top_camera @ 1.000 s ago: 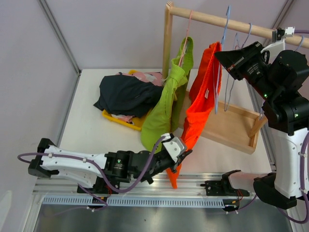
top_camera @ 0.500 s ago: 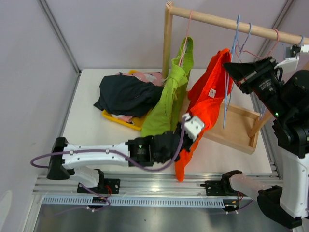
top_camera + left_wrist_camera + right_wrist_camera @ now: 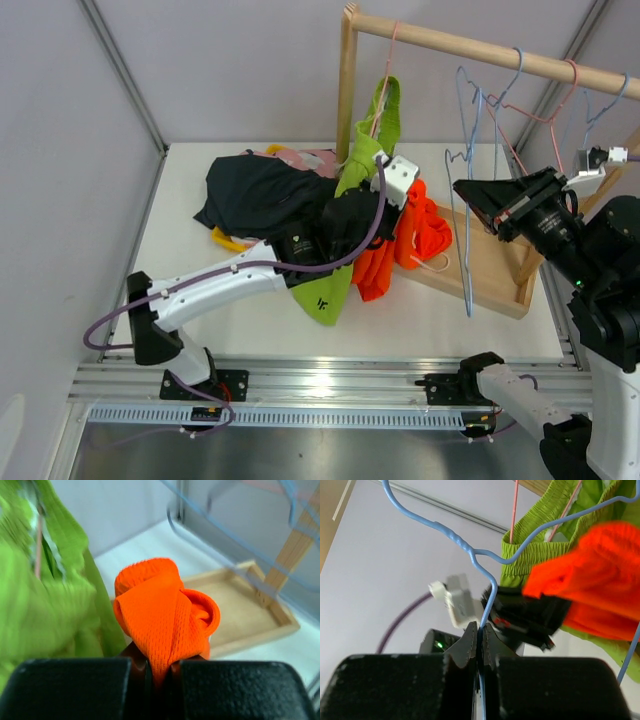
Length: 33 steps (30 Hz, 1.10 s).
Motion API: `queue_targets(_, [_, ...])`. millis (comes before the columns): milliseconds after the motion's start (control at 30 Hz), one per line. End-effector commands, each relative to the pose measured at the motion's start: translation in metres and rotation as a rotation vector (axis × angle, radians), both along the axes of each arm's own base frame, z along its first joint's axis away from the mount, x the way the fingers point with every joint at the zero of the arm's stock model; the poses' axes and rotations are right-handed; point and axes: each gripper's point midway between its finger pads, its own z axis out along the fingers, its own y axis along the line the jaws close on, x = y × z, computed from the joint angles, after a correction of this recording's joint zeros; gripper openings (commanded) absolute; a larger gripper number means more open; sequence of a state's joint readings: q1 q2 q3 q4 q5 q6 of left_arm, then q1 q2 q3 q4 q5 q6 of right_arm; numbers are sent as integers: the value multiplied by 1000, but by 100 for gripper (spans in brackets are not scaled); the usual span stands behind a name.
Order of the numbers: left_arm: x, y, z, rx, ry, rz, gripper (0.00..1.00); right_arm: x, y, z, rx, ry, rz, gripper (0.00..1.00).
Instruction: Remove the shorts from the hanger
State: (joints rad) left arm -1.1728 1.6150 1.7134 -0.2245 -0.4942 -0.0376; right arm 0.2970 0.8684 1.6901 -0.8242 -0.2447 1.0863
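Note:
My left gripper (image 3: 400, 205) is shut on the bright orange shorts (image 3: 408, 238), which hang bunched from its jaws above the table, clear of any hanger. In the left wrist view the orange fabric (image 3: 162, 610) is pinched between my fingertips (image 3: 160, 672). My right gripper (image 3: 460, 192) is shut on the wire of a bare blue hanger (image 3: 467, 255); the wire (image 3: 490, 592) runs through its tips (image 3: 480, 630). Lime green shorts (image 3: 362, 160) hang on a pink hanger beside the rack post. Black shorts (image 3: 262, 192) and pink shorts (image 3: 310, 158) lie in a pile.
The wooden rack has a top rail (image 3: 470, 45), a post (image 3: 347, 95) and a base tray (image 3: 495, 265). More empty hangers (image 3: 545, 105) hang on the rail at the right. A yellow bin (image 3: 228, 242) holds the pile of shorts.
My left gripper has pulled the orange shorts off the blue hanger and carried them up and back toward the rack post. The right gripper moved down and toward the front of the table with the now bare hanger.

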Motion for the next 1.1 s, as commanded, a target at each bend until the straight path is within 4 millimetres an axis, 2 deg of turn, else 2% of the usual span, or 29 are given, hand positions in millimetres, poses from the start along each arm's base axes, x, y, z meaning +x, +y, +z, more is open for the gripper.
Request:
queue_targets(0, [-36, 22, 10, -77, 26, -58, 0, 18, 5, 30, -9, -100, -2, 0])
queue_targets(33, [-45, 25, -2, -64, 39, -61, 0, 25, 7, 33, -38, -111, 0, 0])
queue_targets(67, [-62, 27, 0, -74, 29, -70, 0, 42, 11, 43, -57, -117, -2, 0])
queue_targets(100, [-74, 41, 13, -102, 13, -71, 0, 50, 14, 43, -76, -105, 5, 0])
queue_targets(133, [-83, 46, -3, -73, 24, -73, 0, 58, 14, 48, -88, -113, 0, 0])
queue_targets(167, [-102, 48, -7, -53, 35, -99, 0, 81, 19, 44, -111, -91, 0, 0])
queue_targets(200, [-107, 57, -6, -57, 34, -76, 0, 81, 18, 59, -105, -131, -2, 0])
queue_targets(233, [-125, 65, -7, -70, 48, -104, 0, 89, 17, 63, -105, -137, -9, 0])
queue_targets(267, [-134, 71, -9, -62, 59, -116, 0, 107, 12, 60, -109, -124, -32, 0])
queue_targets(300, [-140, 77, -10, -64, 66, -115, 0, 111, 10, 66, -104, -140, -38, 0])
queue_targets(333, [-153, 84, -9, -85, 82, -140, 0, 119, 7, 66, -102, -139, -46, 0])
queue_targets(367, [-158, 88, -12, -79, 90, -143, 0, 134, -1, 62, -103, -122, -74, 0])
queue_targets(433, [-169, 99, -17, -65, 111, -146, 0, 147, -6, 58, -100, -116, -90, 0])
queue_targets(500, [-172, 107, -25, -30, 114, -135, 0, 159, -16, 55, -96, -120, -124, 0])
queue_targets(533, [-175, 109, -25, -32, 118, -130, 0, 166, -17, 45, -96, -95, -129, 0])
queue_targets(600, [-177, 115, -25, -29, 120, -125, 0, 172, -22, 40, -95, -95, -146, 0])
queue_targets(633, [-178, 118, -25, -24, 125, -126, 0, 176, -22, 31, -97, -73, -144, 0])
queue_targets(700, [-178, 127, -10, -63, 131, -122, 0, 171, -21, 28, -91, -71, -133, 0])
queue_targets(733, [-177, 135, -2, -66, 129, -112, 0, 173, -20, 18, -91, -47, -126, 0])
queue_targets(767, [-174, 142, 3, -70, 127, -102, 0, 169, -19, 17, -89, -51, -117, 0])
queue_targets(800, [-171, 148, 16, -87, 121, -87, 0, 165, -18, 15, -87, -47, -113, 0])
queue_targets(867, [-160, 171, 31, -62, 88, -20, 0, 152, -19, 8, -87, -41, -110, 0])
queue_targets(900, [-155, 176, 35, -34, 65, 6, 0, 146, -19, 6, -92, -41, -110, 7])
queue_targets(933, [-149, 191, 54, -46, 49, 34, 0, 133, -21, 10, -103, -65, -117, 17])
queue_targets(967, [-144, 197, 59, -34, 28, 58, 0, 129, -23, 1, -115, -45, -123, 33])
queue_targets(1000, [-140, 203, 69, -18, -4, 62, 0, 125, -25, 0, -125, -46, -136, 66])
queue_targets(1067, [-125, 212, 80, -17, -31, 106, 0, 110, -31, -4, -167, -54, -158, 86])
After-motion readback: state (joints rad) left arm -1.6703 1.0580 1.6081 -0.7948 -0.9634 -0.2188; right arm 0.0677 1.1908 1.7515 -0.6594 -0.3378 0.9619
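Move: The left gripper holds the orange shorts, already off their hanger. The yellow tray with the piled clothes lies about 30 cm ahead, 28 cm left and 38 cm below; the green shorts hang between, some 8 cm ahead, 10 cm left and 8 cm lower. The right gripper holds the bare blue hanger: its rail spot is roughly 22 cm ahead, straight in line and 18 cm higher, with the next blue hanger 8 cm right of that spot and 10 cm lower. Draw the left gripper back about 18 cm, dipping some 6 cm at first, then swing it left past the front of the green shorts and lift at the end, still pinching the orange shorts. Meanwhile carry the hanger forward with the right gripper, up and then down in an arc, to hook it on the rail; open those fingers and start easing back. ##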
